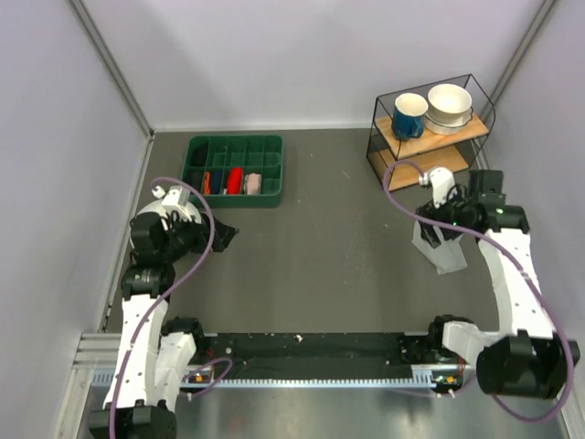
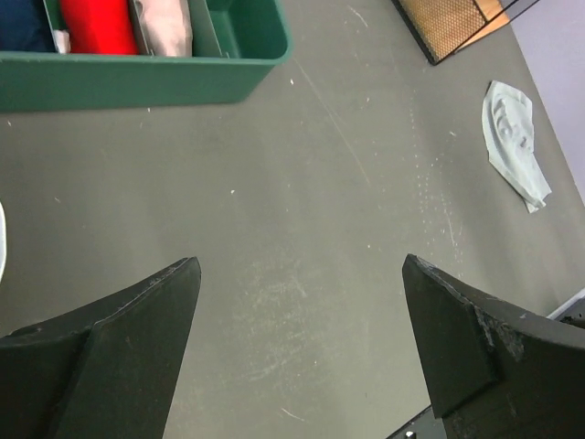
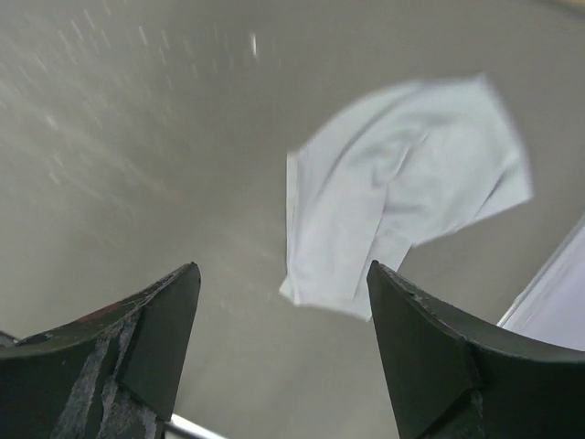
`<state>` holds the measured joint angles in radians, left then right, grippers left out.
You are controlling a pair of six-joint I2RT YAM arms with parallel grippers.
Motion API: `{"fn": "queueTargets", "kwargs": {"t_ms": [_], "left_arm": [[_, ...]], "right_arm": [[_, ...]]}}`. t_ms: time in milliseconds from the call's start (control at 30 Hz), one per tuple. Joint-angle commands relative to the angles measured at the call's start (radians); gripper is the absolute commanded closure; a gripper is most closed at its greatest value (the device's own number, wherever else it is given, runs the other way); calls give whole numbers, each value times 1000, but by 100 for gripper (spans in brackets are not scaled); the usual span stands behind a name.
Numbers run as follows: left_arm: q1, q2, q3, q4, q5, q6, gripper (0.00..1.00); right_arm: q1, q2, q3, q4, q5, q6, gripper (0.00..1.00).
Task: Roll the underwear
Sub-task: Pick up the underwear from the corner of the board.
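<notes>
The underwear (image 1: 441,251) is a light grey crumpled garment lying on the dark table at the right, below the wire rack. In the right wrist view the underwear (image 3: 402,178) lies flat just beyond my fingertips, its near edge reaching the gap between them. My right gripper (image 3: 283,267) hovers over it with its jaws apart and nothing between them; from above, the right gripper (image 1: 437,229) sits right at the garment's far end. My left gripper (image 2: 300,261) is open over bare table, far from the underwear (image 2: 515,142). From above, the left gripper (image 1: 222,236) is at the left side.
A green tray (image 1: 234,197) with red, pink and dark cloth rolls stands at the back left; the tray's front wall (image 2: 137,80) shows in the left wrist view. A wire rack (image 1: 430,137) holding a blue mug (image 1: 409,116) and white bowls (image 1: 450,105) stands at the back right. Walls enclose three sides.
</notes>
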<state>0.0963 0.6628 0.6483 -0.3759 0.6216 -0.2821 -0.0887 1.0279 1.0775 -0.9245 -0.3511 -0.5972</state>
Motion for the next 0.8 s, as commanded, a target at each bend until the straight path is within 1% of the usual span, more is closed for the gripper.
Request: {"fn": "queueTargets", "kwargs": {"t_ms": [0, 67, 100, 133, 200, 267, 433, 567, 733, 767], "left_arm": [[0, 8, 5, 114, 29, 12, 3], [0, 20, 2, 118, 35, 8, 3], [0, 20, 2, 126, 39, 6, 3], [0, 21, -1, 124, 40, 4, 2], [-1, 21, -3, 126, 36, 4, 2], [0, 18, -4, 123, 29, 6, 2], [0, 26, -3, 121, 23, 8, 1], [-1, 35, -1, 123, 33, 3, 1], [0, 34, -3, 121, 27, 4, 1], [0, 34, -4, 121, 27, 3, 1]], "right_arm": [[-13, 79, -96, 33, 161, -98, 28], [-13, 159, -108, 105, 166, -85, 32], [-10, 197, -102, 121, 164, -63, 39], [4, 263, -94, 134, 164, -52, 42], [24, 332, -76, 150, 170, -33, 47], [49, 401, -79, 159, 179, -29, 49], [60, 465, -117, 196, 221, -33, 50], [63, 511, -143, 222, 261, -41, 53], [83, 557, -157, 234, 245, -27, 65], [111, 554, -166, 234, 244, -26, 68]]}}
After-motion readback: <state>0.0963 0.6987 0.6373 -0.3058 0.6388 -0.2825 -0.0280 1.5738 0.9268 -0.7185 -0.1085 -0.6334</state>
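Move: The underwear lies flat on the board beneath the right hand, its middle about 19 cm below, some 6 cm farther ahead and 3 cm to the right. Beyond it stands the wire rack, centred roughly 28 cm ahead of the hand and 2 cm left; on its upper tier the blue mug is about 29 cm ahead and 8 cm left, the white bowls 31 cm ahead and 2 cm right. From the left hand, the underwear is around 57 cm to the right and 3 cm ahead. The underwear's left edge is what the right hand drops onto: about 17 cm down, fast at first and then slowing, with a small drift left. The wrist tips some 30 degrees until the fingers point nearly straight down, while they narrow from three-quarters to about a third open, ending astride the edge; contact can't be made out. ##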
